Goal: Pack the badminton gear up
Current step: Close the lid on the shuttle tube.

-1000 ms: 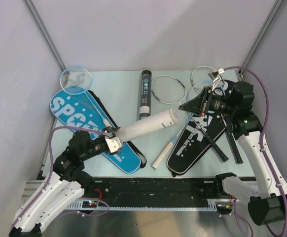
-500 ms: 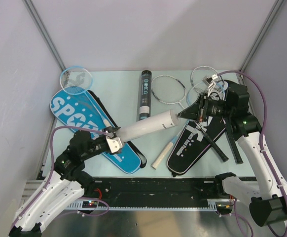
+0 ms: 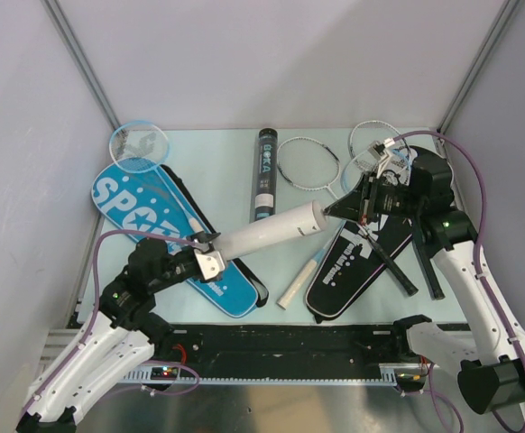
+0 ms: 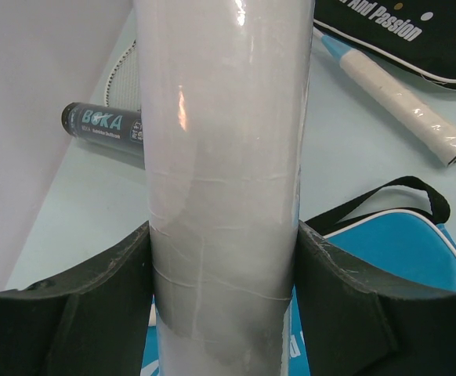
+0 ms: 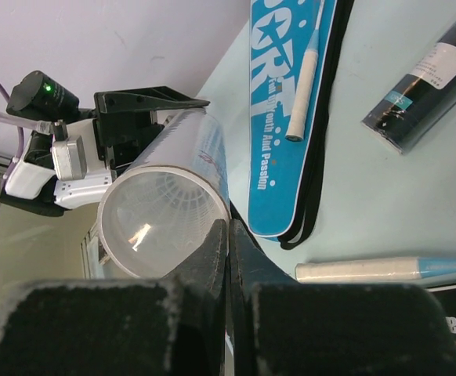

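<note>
My left gripper (image 3: 207,262) grips the lower end of a long white tube (image 3: 267,233), which it holds slanting up to the right; both fingers (image 4: 103,305) press the tube (image 4: 224,157). The tube's open mouth (image 5: 161,215) shows a white feather lattice inside. My right gripper (image 3: 330,212) is shut, its tip (image 5: 228,235) at the rim of that mouth, with nothing visible between the fingers. A black tube (image 3: 264,171) lies behind. The blue cover (image 3: 159,221) and the black cover (image 3: 357,257) lie flat on the table.
A racket with a white grip (image 3: 300,278) lies between the covers. Silver racket heads (image 3: 308,162) rest at the back, and a light blue racket head (image 3: 138,144) at the back left corner. Black racket handles lie right of the black cover.
My right gripper has moved down, keeping its shut tip at the mouth of the white tube. The left arm and the tube have held still.
</note>
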Robot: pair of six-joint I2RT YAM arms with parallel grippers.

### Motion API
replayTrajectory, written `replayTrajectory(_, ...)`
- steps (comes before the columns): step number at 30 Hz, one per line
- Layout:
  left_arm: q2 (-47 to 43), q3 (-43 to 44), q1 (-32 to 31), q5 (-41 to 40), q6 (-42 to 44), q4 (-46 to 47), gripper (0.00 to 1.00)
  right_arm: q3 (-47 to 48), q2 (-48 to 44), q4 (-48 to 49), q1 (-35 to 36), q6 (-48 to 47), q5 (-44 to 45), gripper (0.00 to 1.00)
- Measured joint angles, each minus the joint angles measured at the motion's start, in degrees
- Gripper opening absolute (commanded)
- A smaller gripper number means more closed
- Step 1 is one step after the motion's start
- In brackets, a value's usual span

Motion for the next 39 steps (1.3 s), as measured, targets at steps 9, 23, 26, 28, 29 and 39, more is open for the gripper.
replayTrajectory(9, 0.0, 0.0, 0.0, -0.8, -0.1, -0.3, 0.2, 0.0, 0.3, 2.0, 1.9, 1.1, 2.2, 0.1)
replayTrajectory(23, 0.1, 0.0, 0.0, -0.7, -0.1, -0.5, 0.19, 0.0, 1.1, 2.9, 2.7, 2.1, 3.1, 0.53)
replayTrajectory(26, 0.5, 0.2, 0.0, -0.2, -0.1, -0.6, 0.19, 0.0, 1.1, 2.9, 3.5, 2.0, 3.7, 0.55)
replayTrajectory(28, 0.7, 0.2, 0.0, -0.2, -0.2, -1.4, 0.18, 0.1, 1.4, 2.9, 4.5, 1.8, 4.2, 0.56)
replayTrajectory(29, 0.7, 0.2, 0.1, -0.2, -0.4, -1.9, 0.18, 0.2, 1.7, 2.9, 5.1, 1.7, 4.5, 0.56)
replayTrajectory(39, 1.6, 0.2, 0.5, -2.1, -2.5, -7.5, 0.17, 0.6, 5.9, 2.6, 8.9, 0.4, 7.9, 0.57)
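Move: The right hand's shut tips are at the forward-right rim of the shuttle tube's lid end; its middle lies about 2 cm back, 2 cm left and 2 cm below. On the table some 27 cm below, the BOKA tube lies 30 cm ahead and 15 cm left, the racket handle 2 cm back and 6 cm left. From the left hand, still gripping the tube low down, the lid end is about 24 cm right, 3 cm ahead and 11 cm up. The right fingertips, at the lid end's rim from the start, first spread to just over half open while creeping about 1 cm left, then bear on the lid end, going another 2.5 cm left and 2 cm down. Late on, the left hand, keeping its grip on the tube, sinks some 3.5 cm with a little drift left and tips about 10 degrees. ##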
